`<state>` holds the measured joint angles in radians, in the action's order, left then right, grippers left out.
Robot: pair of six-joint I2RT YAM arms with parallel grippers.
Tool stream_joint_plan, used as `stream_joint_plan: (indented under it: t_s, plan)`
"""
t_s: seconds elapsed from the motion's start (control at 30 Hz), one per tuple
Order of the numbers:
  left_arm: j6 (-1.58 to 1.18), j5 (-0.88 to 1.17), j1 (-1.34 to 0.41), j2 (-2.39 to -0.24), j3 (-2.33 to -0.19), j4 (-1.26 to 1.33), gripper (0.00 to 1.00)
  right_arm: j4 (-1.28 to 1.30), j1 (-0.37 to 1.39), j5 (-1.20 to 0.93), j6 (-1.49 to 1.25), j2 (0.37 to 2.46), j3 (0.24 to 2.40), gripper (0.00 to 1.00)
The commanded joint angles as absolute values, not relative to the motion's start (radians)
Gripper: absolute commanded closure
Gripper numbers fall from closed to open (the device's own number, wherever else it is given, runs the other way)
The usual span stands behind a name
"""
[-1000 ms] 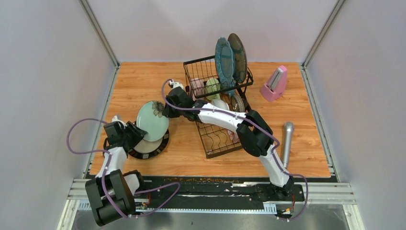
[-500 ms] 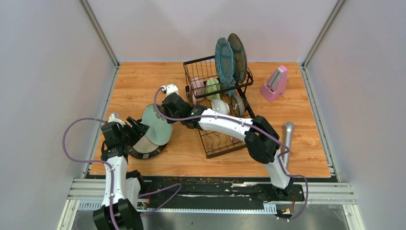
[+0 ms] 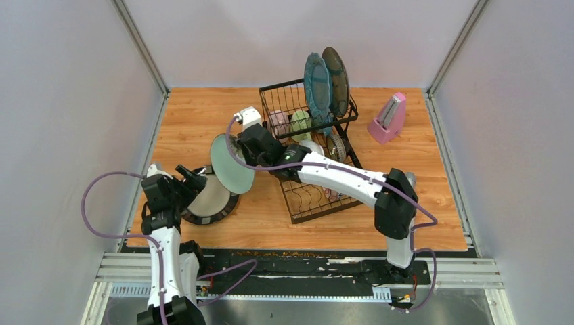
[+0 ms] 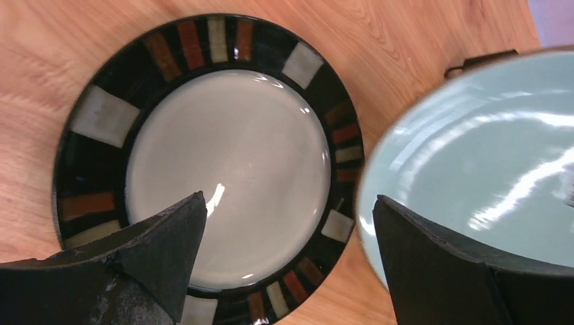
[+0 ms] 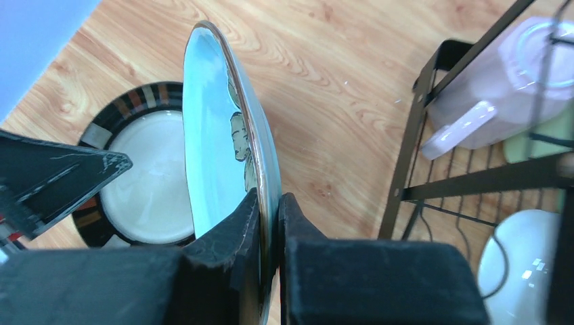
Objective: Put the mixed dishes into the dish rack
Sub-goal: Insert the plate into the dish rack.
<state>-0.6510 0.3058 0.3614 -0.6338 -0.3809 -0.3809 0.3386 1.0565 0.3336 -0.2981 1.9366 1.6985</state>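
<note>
My right gripper (image 3: 249, 150) is shut on the rim of a pale-blue flowered plate (image 3: 231, 164) and holds it on edge above the table, left of the black wire dish rack (image 3: 306, 201). In the right wrist view the fingers pinch the plate's (image 5: 218, 128) rim at the gripper (image 5: 271, 203). My left gripper (image 3: 187, 180) is open and empty over a black-rimmed plate (image 3: 211, 200) with coloured blocks, lying flat. The left wrist view shows that plate (image 4: 223, 156), the pale-blue plate (image 4: 487, 162) at the right, and the open gripper (image 4: 288, 206).
The rack holds a blue plate and a dark speckled plate (image 3: 318, 84) upright, a pink mug (image 3: 279, 122), a pale-green mug (image 3: 300, 124), a white bowl (image 3: 311, 147) and a patterned bowl (image 3: 336, 144). A pink metronome (image 3: 388, 118) and a silver microphone (image 3: 406, 200) lie right of the rack.
My right gripper has lifted the pale-blue plate off the black-rimmed plate and carried it right toward the rack, turning it on edge. My left gripper has drawn back, open.
</note>
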Motion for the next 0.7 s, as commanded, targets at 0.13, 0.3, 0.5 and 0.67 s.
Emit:
stream_joint_plan:
  t_s: [0.13, 0.3, 0.5, 0.67]
  plan:
    - [-0.698, 0.140, 0.358, -0.629, -0.429, -0.463, 0.00, 0.191, 1.077, 0.406, -0.211, 1.621, 1.694, 1.00]
    - [-0.717, 0.105, 0.357, -0.651, -0.421, -0.469, 0.00, 0.137, 1.078, 0.447, -0.142, 1.485, 1.677, 1.00]
    - [-0.730, 0.097, 0.357, -0.665, -0.407, -0.471, 0.00, 0.028, 1.078, 0.540, -0.012, 1.385, 1.670, 1.00]
    - [-0.740, 0.065, 0.357, -0.664, -0.404, -0.485, 0.00, -0.072, 1.079, 0.639, 0.144, 1.377, 1.681, 1.00]
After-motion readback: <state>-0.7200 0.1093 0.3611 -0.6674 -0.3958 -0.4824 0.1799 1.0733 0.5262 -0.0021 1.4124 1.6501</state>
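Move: The right hand holds the light-green plate by its rim; the free slot in the rack's upper tray, left of the teal plate, lies about 13 cm ahead, 14 cm to the right and roughly level with it. The teal plate stands some 12 cm ahead and 21 cm right, the brown plate some 13 cm ahead and 26 cm right, both centred about 8 cm higher. From the left hand the slot is about 20 cm ahead, 30 cm right and 9 cm up. Keeping its pinch on the light-green plate's rim, the right hand lifts fast and nearly straight up, about 27 cm, while swinging some 12 cm to the right until it is high above the rack's upper tray but short of it, the fingers tipping upward by some 30 degrees and the hand's left side rising. The left hand, already open and empty, eases a few centimetres left, down and back, swinging its fingers slightly counter-clockwise. ##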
